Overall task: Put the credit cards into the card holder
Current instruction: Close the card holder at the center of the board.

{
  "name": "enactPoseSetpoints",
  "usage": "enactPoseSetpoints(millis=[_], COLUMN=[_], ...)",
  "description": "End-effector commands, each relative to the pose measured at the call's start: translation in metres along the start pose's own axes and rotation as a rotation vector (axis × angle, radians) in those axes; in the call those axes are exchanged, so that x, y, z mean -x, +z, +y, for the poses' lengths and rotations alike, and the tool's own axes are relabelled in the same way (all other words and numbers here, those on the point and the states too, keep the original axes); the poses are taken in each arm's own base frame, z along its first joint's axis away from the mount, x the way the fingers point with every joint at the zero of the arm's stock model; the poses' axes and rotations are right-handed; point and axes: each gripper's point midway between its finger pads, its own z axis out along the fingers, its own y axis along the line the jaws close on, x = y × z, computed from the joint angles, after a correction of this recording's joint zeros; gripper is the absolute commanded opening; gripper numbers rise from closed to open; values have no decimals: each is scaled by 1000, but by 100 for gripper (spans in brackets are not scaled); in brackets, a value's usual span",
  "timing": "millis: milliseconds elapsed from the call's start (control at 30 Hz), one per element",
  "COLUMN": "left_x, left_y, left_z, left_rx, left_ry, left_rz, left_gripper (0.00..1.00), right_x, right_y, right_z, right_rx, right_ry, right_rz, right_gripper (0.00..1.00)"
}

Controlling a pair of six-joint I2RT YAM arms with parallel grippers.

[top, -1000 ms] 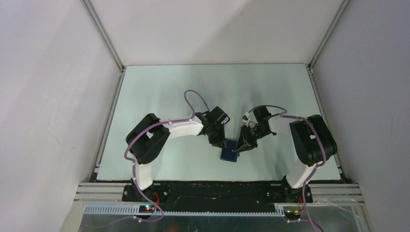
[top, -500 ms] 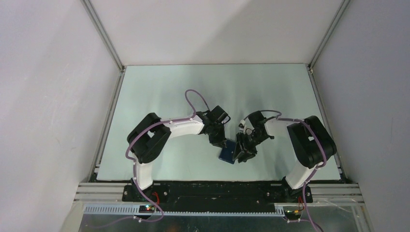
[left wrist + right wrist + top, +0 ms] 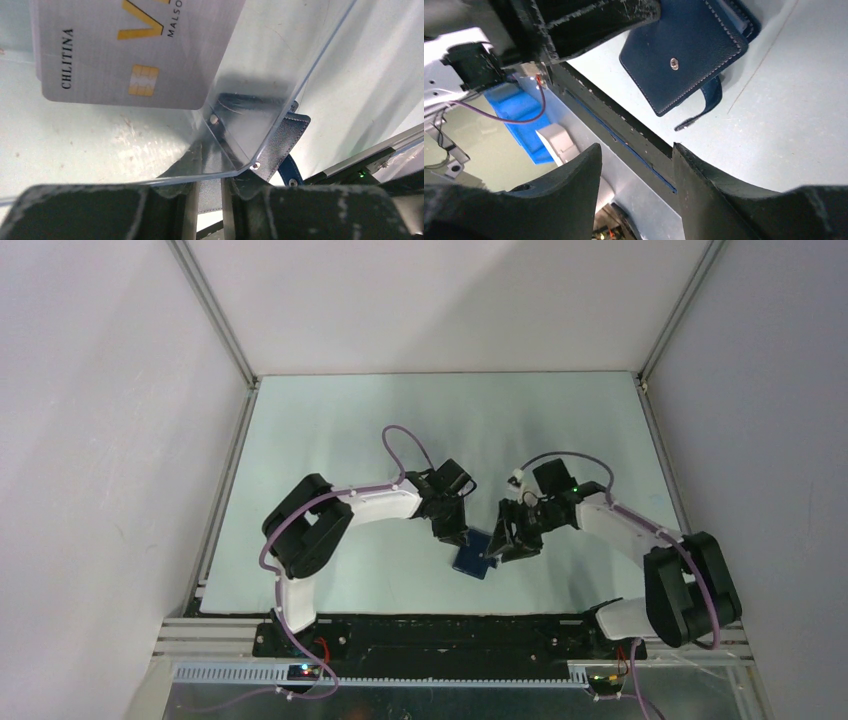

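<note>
The card holder [image 3: 473, 558] is a dark navy wallet lying near the table's front edge, between the two arms. My left gripper [image 3: 458, 535] stands at its upper left corner, and its fingers [image 3: 190, 210] are nearly shut over the holder's textured leather [image 3: 287, 137]. A credit card [image 3: 125, 50], grey with gold print and a chip on a clear sheet, fills the left wrist view just above those fingertips. I cannot tell whether it sits in the holder. My right gripper [image 3: 636, 150] is open and empty, just right of the card holder [image 3: 684, 55].
The black front rail [image 3: 624, 125] of the table runs close under the right gripper, with a blue part [image 3: 519, 110] beyond it. Grey walls enclose the table on three sides. The holder's snap strap [image 3: 704, 105] trails toward the rail.
The right gripper has opened and drawn slightly back from the card holder, and its arm's elbow has swung out to the right. The left gripper and the holder have stayed put.
</note>
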Motion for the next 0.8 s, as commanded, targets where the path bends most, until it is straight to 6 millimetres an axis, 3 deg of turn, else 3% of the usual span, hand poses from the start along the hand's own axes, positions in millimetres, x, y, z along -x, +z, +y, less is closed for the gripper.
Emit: enactPoseSetpoints(millis=[0,200,367,600,767], left_x=[-43,-49,-54,-38,-32], left_y=[26,28,25,-7,-30], left_z=[51,38,39,32,17], left_rx=[170,138,155,117,56], left_ry=[-42,-66,-52,20,64], left_rz=[125,125,102,-19,-67], left_gripper=[21,17,18,47,56], right_x=[11,13,26,56,64], right_y=[-17,-10,-1,-5,6], right_z=[-2,-35,-31,-20,-25], right_rx=[-25,-101,-48,-32,-31], right_ry=[50,166,172,112,112], right_rz=[-75,-39,-39,-77,-46], right_gripper=[58,57,46,31,20])
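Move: The folded card holder's middle is about 3 cm back and 2 cm to the right of the left hand, roughly 1 cm below its fingertips. The clear tray lies some 8 cm ahead and 7 cm to the left of that hand, about level with it. From the right hand, the card holder is about 4 cm to the left, 1 cm ahead and 6 cm down; its loose strap is almost straight below, 7 cm down and 1 cm to the left. The left hand, its nearly shut fingers at the card holder's far left part, nudges it about 1.5 cm right and as far back, then opens the fingers roughly a third of their range while drawing back another 2 cm and left along the holder's left edge, rising slightly. Meanwhile the right hand swings right and a little forward, sinks about 3 cm, then goes forward along the holder's right side to its far right corner (over 5 cm forward in all), rising a little again and narrowing its fingers to nearly shut; whether they touch the holder can't be seen. ##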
